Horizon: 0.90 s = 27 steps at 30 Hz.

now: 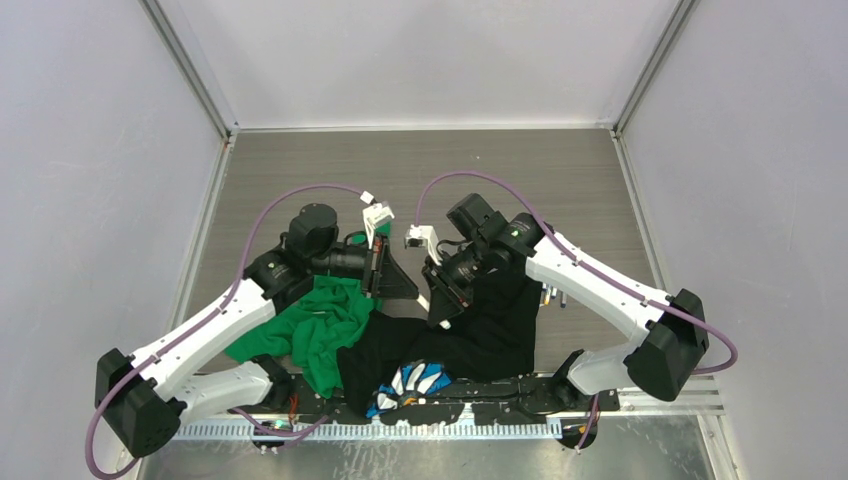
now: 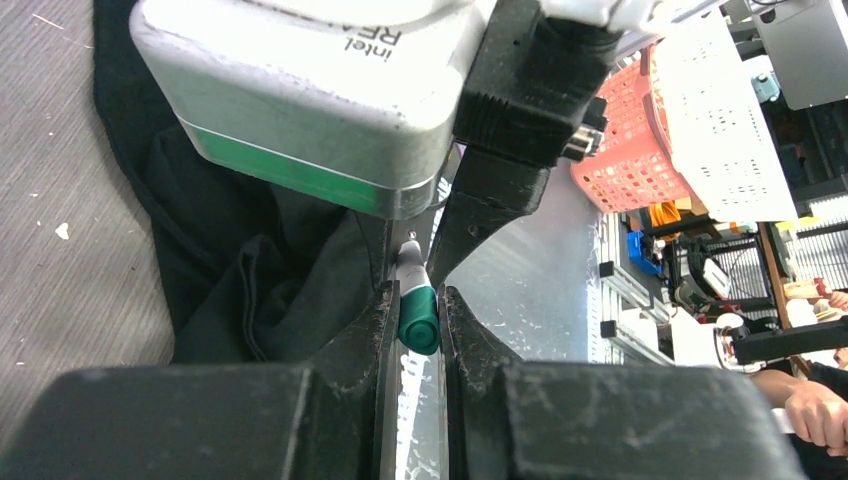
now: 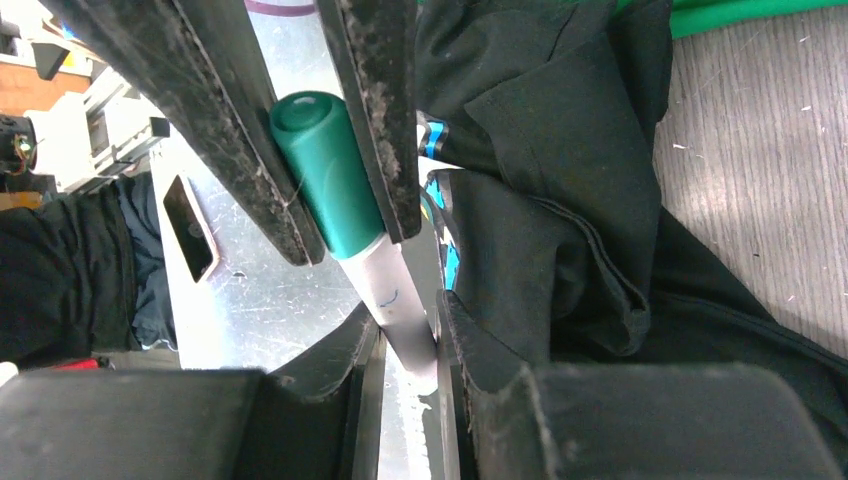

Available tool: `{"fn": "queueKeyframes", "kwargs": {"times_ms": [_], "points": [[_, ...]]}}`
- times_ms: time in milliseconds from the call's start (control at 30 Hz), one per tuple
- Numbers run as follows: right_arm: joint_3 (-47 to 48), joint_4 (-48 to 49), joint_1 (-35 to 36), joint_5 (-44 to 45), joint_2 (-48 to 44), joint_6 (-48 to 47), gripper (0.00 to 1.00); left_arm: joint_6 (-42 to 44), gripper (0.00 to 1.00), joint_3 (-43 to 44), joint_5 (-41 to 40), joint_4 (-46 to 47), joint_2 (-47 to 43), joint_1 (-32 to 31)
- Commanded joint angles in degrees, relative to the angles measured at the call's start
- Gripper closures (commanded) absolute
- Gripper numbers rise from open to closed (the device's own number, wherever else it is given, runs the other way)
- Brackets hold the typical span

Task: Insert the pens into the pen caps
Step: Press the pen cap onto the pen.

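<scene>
Above the near part of the table my two grippers meet tip to tip. In the left wrist view my left gripper (image 2: 415, 300) is shut on a teal pen cap (image 2: 419, 320); a white pen (image 2: 409, 258) runs out of its far end. In the right wrist view my right gripper (image 3: 410, 322) is shut on the white barrel of that pen (image 3: 398, 305). The teal cap (image 3: 328, 170) sits over the pen's front end, between the left gripper's fingers (image 3: 375, 110). From above, the left gripper (image 1: 405, 285) and right gripper (image 1: 437, 297) nearly touch. Several other pens (image 1: 552, 296) lie by the right forearm.
A green cloth (image 1: 318, 328), a black cloth (image 1: 490, 330) and a blue-and-white patterned piece (image 1: 415, 380) are heaped on the table under the arms. A metal strip (image 1: 400, 455) borders the near edge. Enclosure walls (image 1: 100, 200) stand on the left, right and back.
</scene>
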Motion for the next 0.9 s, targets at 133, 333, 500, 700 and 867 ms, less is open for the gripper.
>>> {"fn": "queueKeyframes", "kwargs": {"times_ms": [133, 333, 500, 700, 867], "points": [[6.37, 38.91, -3.04, 8.93, -0.04, 7.25, 0.99, -6.61, 1.00, -3.21, 21.95, -5.97, 0.81, -9.07], [4.92, 38.12, -3.04, 6.61, -0.58, 6.59, 0.99, 4.30, 1.00, 1.94, 18.09, -17.54, 2.35, -6.75], [0.57, 37.35, -3.09, 4.71, -3.56, 6.40, 0.99, 14.63, 0.44, 10.74, 3.02, -26.45, 1.85, -5.25], [-3.46, 36.77, -5.28, 6.96, -4.17, 8.02, 0.99, 16.42, 0.02, 14.24, -3.48, -22.17, -1.65, -0.89], [-5.29, 42.58, -7.72, 10.04, -4.93, 13.60, 0.99, 17.37, 0.02, 14.29, -12.54, -22.22, -5.66, 2.83]]}}
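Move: The left hand still grips the green cap, which is already on the pen. The white barrel's middle lies about 2 cm back, 2 cm right and 3 cm below that hand. The right hand holds the barrel's far end, with the cap roughly 4 cm ahead, 3 cm left and 5 cm above. Some 18 cm below the right hand, the black cloth centres about 6 cm back and 2 cm right, the green cloth about 2 cm back and 24 cm left. Both hands keep cap and pen together almost in place at first; then the left fingers open wide and let go of the cap. Keeping its grip on the barrel, the right hand carries the pen about 8 cm forward, 5 cm up and a little left, its fingertips tilting up and swinging forward by some 25 degrees. The emptied left hand draws off a few centimetres left, up and slightly forward. ##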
